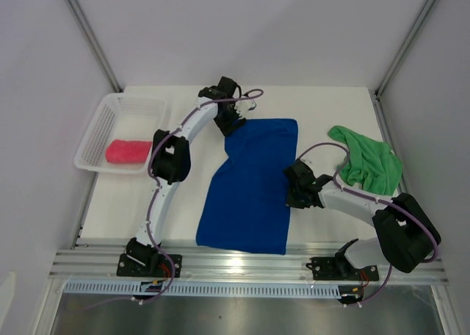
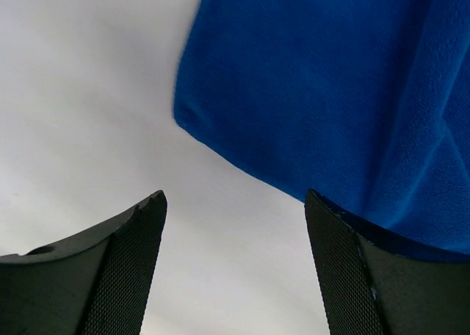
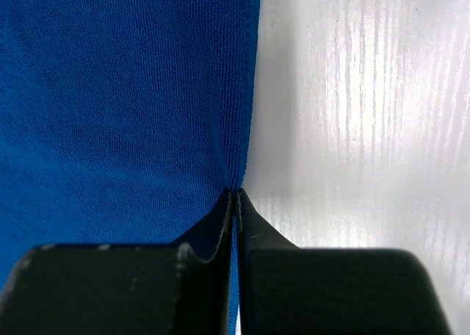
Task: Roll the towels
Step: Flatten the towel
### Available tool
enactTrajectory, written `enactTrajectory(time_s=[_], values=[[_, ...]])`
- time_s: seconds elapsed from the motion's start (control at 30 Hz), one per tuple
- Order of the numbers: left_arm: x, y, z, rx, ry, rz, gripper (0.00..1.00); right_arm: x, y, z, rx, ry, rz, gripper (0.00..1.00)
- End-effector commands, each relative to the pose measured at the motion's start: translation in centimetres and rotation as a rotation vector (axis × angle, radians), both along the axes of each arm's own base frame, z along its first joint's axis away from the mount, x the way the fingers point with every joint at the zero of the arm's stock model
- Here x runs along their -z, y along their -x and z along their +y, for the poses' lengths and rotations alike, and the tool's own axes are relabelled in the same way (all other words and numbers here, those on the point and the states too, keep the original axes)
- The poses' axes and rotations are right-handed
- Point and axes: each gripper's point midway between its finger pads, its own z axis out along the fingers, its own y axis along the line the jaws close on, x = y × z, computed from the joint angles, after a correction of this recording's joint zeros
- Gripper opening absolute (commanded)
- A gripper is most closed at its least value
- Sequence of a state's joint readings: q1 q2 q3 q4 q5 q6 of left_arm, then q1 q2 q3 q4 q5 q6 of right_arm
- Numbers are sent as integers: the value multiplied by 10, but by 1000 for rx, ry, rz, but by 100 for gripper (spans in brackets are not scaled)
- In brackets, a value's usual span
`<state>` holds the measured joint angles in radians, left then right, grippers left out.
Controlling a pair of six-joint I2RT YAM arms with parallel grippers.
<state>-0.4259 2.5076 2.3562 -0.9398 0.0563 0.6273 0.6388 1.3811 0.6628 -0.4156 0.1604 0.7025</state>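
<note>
The blue towel [image 1: 253,184] lies spread flat in the middle of the table. My right gripper [image 1: 292,184] is at its right edge; in the right wrist view the gripper [image 3: 235,195] is shut on that edge of the blue cloth [image 3: 117,107]. My left gripper [image 1: 233,128] hovers at the towel's far left corner. In the left wrist view it [image 2: 235,203] stands open, bare table between its fingers, the blue corner [image 2: 330,92] just ahead and beside the right finger [image 2: 338,269]. The green towel [image 1: 367,159] lies crumpled at the right. The pink towel [image 1: 127,151] lies rolled in the basket.
The white mesh basket [image 1: 103,122] stands at the far left edge of the table. Grey walls and metal posts close in the back and sides. An aluminium rail [image 1: 250,261] with both arm bases runs along the near edge.
</note>
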Motion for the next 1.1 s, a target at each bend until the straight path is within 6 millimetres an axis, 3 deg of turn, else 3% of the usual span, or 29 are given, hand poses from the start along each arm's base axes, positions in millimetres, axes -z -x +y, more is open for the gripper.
enactTrajectory(time_s=[0.0, 0.23, 0.6, 0.7, 0.77, 0.8, 0.83, 0.87, 0.93, 0.97, 1.03, 1.07], values=[[-23, 19, 2, -47, 33, 41, 78, -1, 3, -18, 16, 63, -7, 0], [-62, 2, -4, -127, 172, -64, 78, -2, -4, -31, 46, 69, -2, 0], [-60, -12, -3, -183, 186, -96, 77, -7, -11, -53, 78, 89, 8, 0], [-64, -12, 2, -212, 188, -98, 76, -17, -16, -61, 76, 103, -5, 7], [-74, -12, 13, -250, 218, -93, 76, -35, -28, -65, 90, 96, -45, 18], [-80, -12, 19, -266, 230, -94, 76, -43, -33, -67, 87, 97, -64, 35], [-85, -13, 29, -287, 246, -88, 76, -62, -46, -64, 59, 101, -110, 40], [-101, -11, 35, -304, 268, -97, 76, -76, -54, -62, 49, 103, -145, 43], [-111, -1, 44, -314, 299, -65, 77, -105, -78, -57, 10, 119, -242, 49], [-113, 2, 56, -342, 308, -54, 78, -130, -99, -45, -6, 103, -312, 50], [-134, 14, 74, -367, 336, -53, 79, -161, -132, -25, -45, 70, -427, 51], [-126, 26, 80, -393, 336, -11, 79, -173, -154, -6, -100, 67, -468, 51]])
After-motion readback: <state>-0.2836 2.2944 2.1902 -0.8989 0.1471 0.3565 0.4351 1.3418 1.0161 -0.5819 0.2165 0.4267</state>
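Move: The right gripper already holds the blue towel's right edge shut in its fingers; the bare table to take that edge to is some 6 cm to its right, 1 cm ahead. The towel's near right corner lies about 18 cm back and level sideways, the green towel about 18 cm ahead and 24 cm right. From the open left gripper, the blue towel's far left corner is about 5 cm ahead, 2 cm right and 4 cm below; the white basket is roughly 32 cm left, 3 cm ahead. Keep the right fingers shut on the blue towel's edge and drag it about 6 cm right, low over the table; then open them about halfway, let go, and lift quickly some 11 cm while reaching forward along the edge. With the left gripper staying open, dip back about 2 cm, return and rise, then swing left and up away from the corner. ##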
